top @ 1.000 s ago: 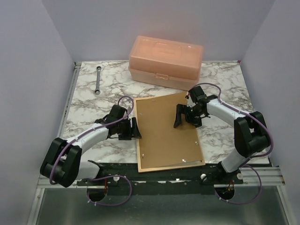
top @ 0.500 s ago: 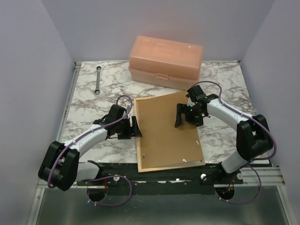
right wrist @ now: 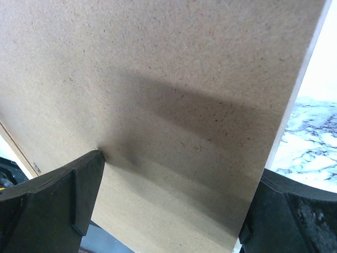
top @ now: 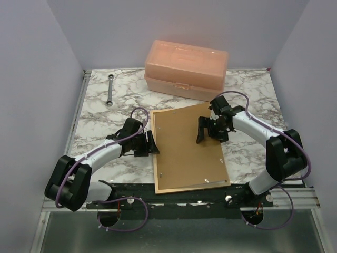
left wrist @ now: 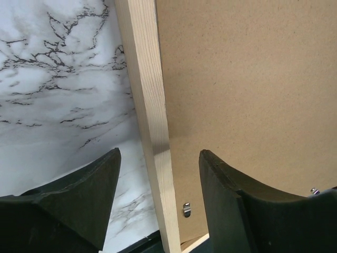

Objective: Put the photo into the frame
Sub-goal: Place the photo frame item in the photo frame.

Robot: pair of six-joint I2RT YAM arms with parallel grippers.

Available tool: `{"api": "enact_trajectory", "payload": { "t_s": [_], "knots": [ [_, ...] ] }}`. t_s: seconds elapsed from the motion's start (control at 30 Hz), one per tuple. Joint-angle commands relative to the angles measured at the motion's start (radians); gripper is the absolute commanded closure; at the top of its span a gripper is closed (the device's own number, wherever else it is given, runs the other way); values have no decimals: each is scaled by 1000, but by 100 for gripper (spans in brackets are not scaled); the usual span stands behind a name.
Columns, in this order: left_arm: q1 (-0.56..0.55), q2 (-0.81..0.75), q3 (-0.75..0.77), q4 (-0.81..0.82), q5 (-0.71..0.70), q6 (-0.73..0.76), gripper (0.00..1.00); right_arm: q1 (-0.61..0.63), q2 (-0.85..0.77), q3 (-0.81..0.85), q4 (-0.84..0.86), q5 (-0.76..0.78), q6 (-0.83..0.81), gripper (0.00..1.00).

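Note:
The frame (top: 155, 163) lies face down on the marble table, with the brown backing panel (top: 187, 150) resting in it. The photo is hidden. My left gripper (top: 152, 144) is open and straddles the frame's left rail (left wrist: 152, 126), one finger over the marble and one over the panel (left wrist: 247, 79), with a gap on each side. My right gripper (top: 206, 132) stands wide open over the panel's upper right part. In the right wrist view its left fingertip (right wrist: 89, 174) touches the panel (right wrist: 184, 79) and the other finger sits just past the panel's right edge.
A peach plastic box (top: 187, 69) stands behind the frame at the back of the table. A metal wrench (top: 109, 90) lies at the back left. A small metal tab (left wrist: 186, 209) sits on the panel by the rail. Grey walls close in on both sides.
My left gripper's jaws have shifted slightly in width about the frame's left rail. The right arm, the panel and the frame have not moved.

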State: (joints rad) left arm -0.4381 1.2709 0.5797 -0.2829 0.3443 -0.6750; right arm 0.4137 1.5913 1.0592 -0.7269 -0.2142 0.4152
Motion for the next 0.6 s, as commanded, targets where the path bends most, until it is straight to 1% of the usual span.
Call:
{"api": "enact_trajectory", "payload": {
  "t_s": [0.0, 0.13, 0.27, 0.33, 0.37, 0.47, 0.57],
  "knots": [
    [-6, 45, 1, 59, -30, -46, 40, 23, -8, 21, 1, -18, 7, 0],
    [-28, 93, 37, 49, -44, -49, 40, 39, 9, 19, 6, -16, 10, 0],
    [-66, 138, 82, 3, -101, -46, 42, 59, 24, 19, 13, -9, 16, 0],
    [-89, 161, 110, -24, -127, -45, 49, 68, 34, 21, 11, -4, 16, 0],
    [-100, 175, 123, -41, -144, -44, 55, 72, 40, 22, 11, 0, 16, 0],
    [-128, 218, 176, -122, -214, -49, 66, 80, 49, 22, 6, 13, 13, 0],
    [-143, 262, 215, -190, -270, -59, 70, 85, 56, 22, 0, 28, 11, 0]
  ]
}}
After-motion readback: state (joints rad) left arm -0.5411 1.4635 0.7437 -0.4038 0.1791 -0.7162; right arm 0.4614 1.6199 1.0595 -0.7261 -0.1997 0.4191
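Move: The left hand hangs half open over the frame's left rail, whose nearest stretch lies about 1 cm ahead, 2 cm to the right and 3 cm below; the middle of the brown photo board is about 17 cm to the right of this hand, level with it fore and aft, and 3 cm below. From the wide-open right hand, the board's right edge lies about 4 cm to the right, straight abreast and 1 cm lower, with the orange box some 22 cm ahead and 11 cm left. The left hand sinks about 2 cm and reaches about 1 cm forward onto the frame's left rail, going some 1.5 cm right and then easing slightly back left, while it tilts about 10 degrees, left side up, and its fingers close from roughly two thirds to one third open, straddling the rail with one tip outside and one inside over the board. Meanwhile the right hand, still wide open with one finger on the board and the other at its right edge, pushes about 1 cm left and a little back, then bears down nearly 1 cm. ##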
